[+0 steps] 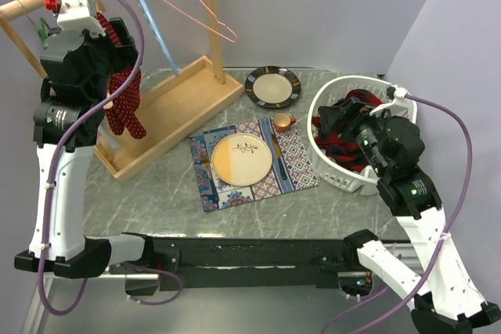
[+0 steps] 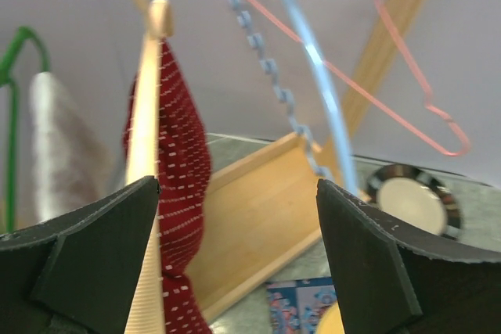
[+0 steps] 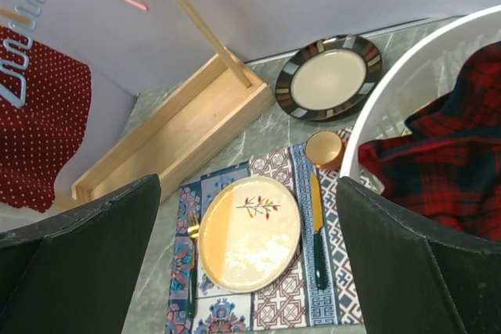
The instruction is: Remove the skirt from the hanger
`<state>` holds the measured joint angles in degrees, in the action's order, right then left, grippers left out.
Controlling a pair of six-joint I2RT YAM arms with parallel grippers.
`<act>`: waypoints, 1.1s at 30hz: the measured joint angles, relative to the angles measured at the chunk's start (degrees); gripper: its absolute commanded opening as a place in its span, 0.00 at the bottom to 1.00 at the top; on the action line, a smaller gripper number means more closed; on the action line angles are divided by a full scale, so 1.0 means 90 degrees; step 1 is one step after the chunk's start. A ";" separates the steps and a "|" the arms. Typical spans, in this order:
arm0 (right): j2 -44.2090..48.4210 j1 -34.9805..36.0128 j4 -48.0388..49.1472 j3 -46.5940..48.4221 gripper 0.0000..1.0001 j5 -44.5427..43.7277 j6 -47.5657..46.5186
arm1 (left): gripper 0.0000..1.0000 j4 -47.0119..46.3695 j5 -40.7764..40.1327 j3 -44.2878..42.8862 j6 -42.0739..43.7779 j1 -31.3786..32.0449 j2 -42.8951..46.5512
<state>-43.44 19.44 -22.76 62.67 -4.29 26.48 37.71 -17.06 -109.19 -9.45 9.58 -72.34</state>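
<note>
The skirt, dark red with small white dots, hangs from a pale wooden hanger on the rack's rail. In the top view the skirt dangles over the rack's wooden base. My left gripper is raised up to it and open. The hanger's arm and the skirt's edge lie just inside the left finger, and the right finger stands well apart from them. My right gripper is open and holds nothing, hovering by the white basket; from there the skirt shows far left.
A blue hanger, a pink wire hanger and a green one carrying pale cloth share the rail. A placemat holds a cream plate, fork, knife and orange cup. A dark-rimmed plate sits behind. Plaid cloth fills the basket.
</note>
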 measured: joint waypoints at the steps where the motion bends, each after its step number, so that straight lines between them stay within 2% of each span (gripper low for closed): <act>1: -0.0015 0.0100 0.0002 0.0000 1.00 -0.0034 0.0000 | 0.85 0.0049 -0.0124 -0.0002 0.0058 0.0000 -0.0005; 4: -0.0087 0.0321 0.0000 0.0000 1.00 -0.0141 0.0000 | 0.82 0.0202 -0.0525 0.0012 0.0177 -0.0002 -0.0049; 7: -0.0211 0.0517 -0.0017 0.0002 1.00 -0.0270 -0.0002 | 0.68 0.0245 -0.0726 0.0136 0.0233 -0.0002 -0.0058; 8: -0.0255 0.0593 -0.0049 0.0005 1.00 -0.0328 -0.0002 | 0.58 0.0233 -0.0780 0.0226 0.0267 -0.0002 -0.0056; 11: -0.0328 0.0804 -0.0070 0.0005 1.00 -0.0464 -0.0002 | 0.44 0.0223 -0.0840 0.0444 0.0284 -0.0002 -0.0058; 12: -0.0342 0.0872 -0.0070 0.0005 1.00 -0.0491 -0.0002 | 0.43 0.0226 -0.0855 0.0512 0.0313 -0.0002 -0.0061; 15: -0.0406 0.1090 -0.0083 0.0015 1.00 -0.0617 -0.0022 | 0.46 0.0206 -0.0877 0.0549 0.0323 -0.0002 -0.0080; 19: -0.0578 0.1401 -0.0126 0.0153 1.00 -0.0801 -0.0058 | 0.59 0.0170 -0.1047 0.0398 0.0323 -0.0002 -0.0146; 24: -0.0629 0.1693 -0.0138 0.0214 1.00 -0.0986 -0.0073 | 0.62 0.0080 -0.1285 0.0362 0.0318 -0.0019 -0.0340; 27: -0.0629 0.1812 -0.0143 0.0216 1.00 -0.1098 -0.0078 | 0.51 0.0078 -0.1365 0.0350 0.0313 -0.0039 -0.0554; 28: -0.0629 0.1851 -0.0148 0.0216 1.00 -0.1129 -0.0080 | 0.42 0.0078 -0.1372 0.0350 0.0308 -0.0041 -0.0605; 31: -0.0629 0.1936 -0.0148 0.0216 1.00 -0.1234 -0.0102 | 0.29 0.0070 -0.1365 0.0364 0.0335 -0.0044 -0.0699; 33: -0.0639 0.1967 -0.0148 0.0216 1.00 -0.1285 -0.0119 | 0.22 0.0058 -0.1328 0.0381 0.0323 -0.0044 -0.0687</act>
<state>-49.19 37.15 -24.10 64.62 -15.86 25.41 38.24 -29.02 -105.75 -6.55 9.19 -78.52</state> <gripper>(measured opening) 0.998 0.318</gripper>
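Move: Just ahead and to the left of the open left fingers, about 5 cm out, 4 cm left and 4 cm lower, hangs the wooden hanger. Its dotted skirt hangs about 9 cm ahead, 3 cm left and 14 cm below the hand; the blue hanger is some 8 cm ahead and 5 cm right at hand height, the white cloth about 8 cm ahead, 13 cm left and 6 cm lower. From the right hand, the wooden hanger lies roughly 50 cm left, 12 cm farther out and 10 cm higher. Bringing its fingers around the wooden hanger's arm, the left hand goes first left and down, then forward and down, about 6 cm lower in all, while turning counter-clockwise and tipping down some 10 degrees. The fingers half close, ease open a little, then close on the hanger from both sides. The empty right hand swings about 6 cm left, away from the basket, sinking slightly, still wide open. ##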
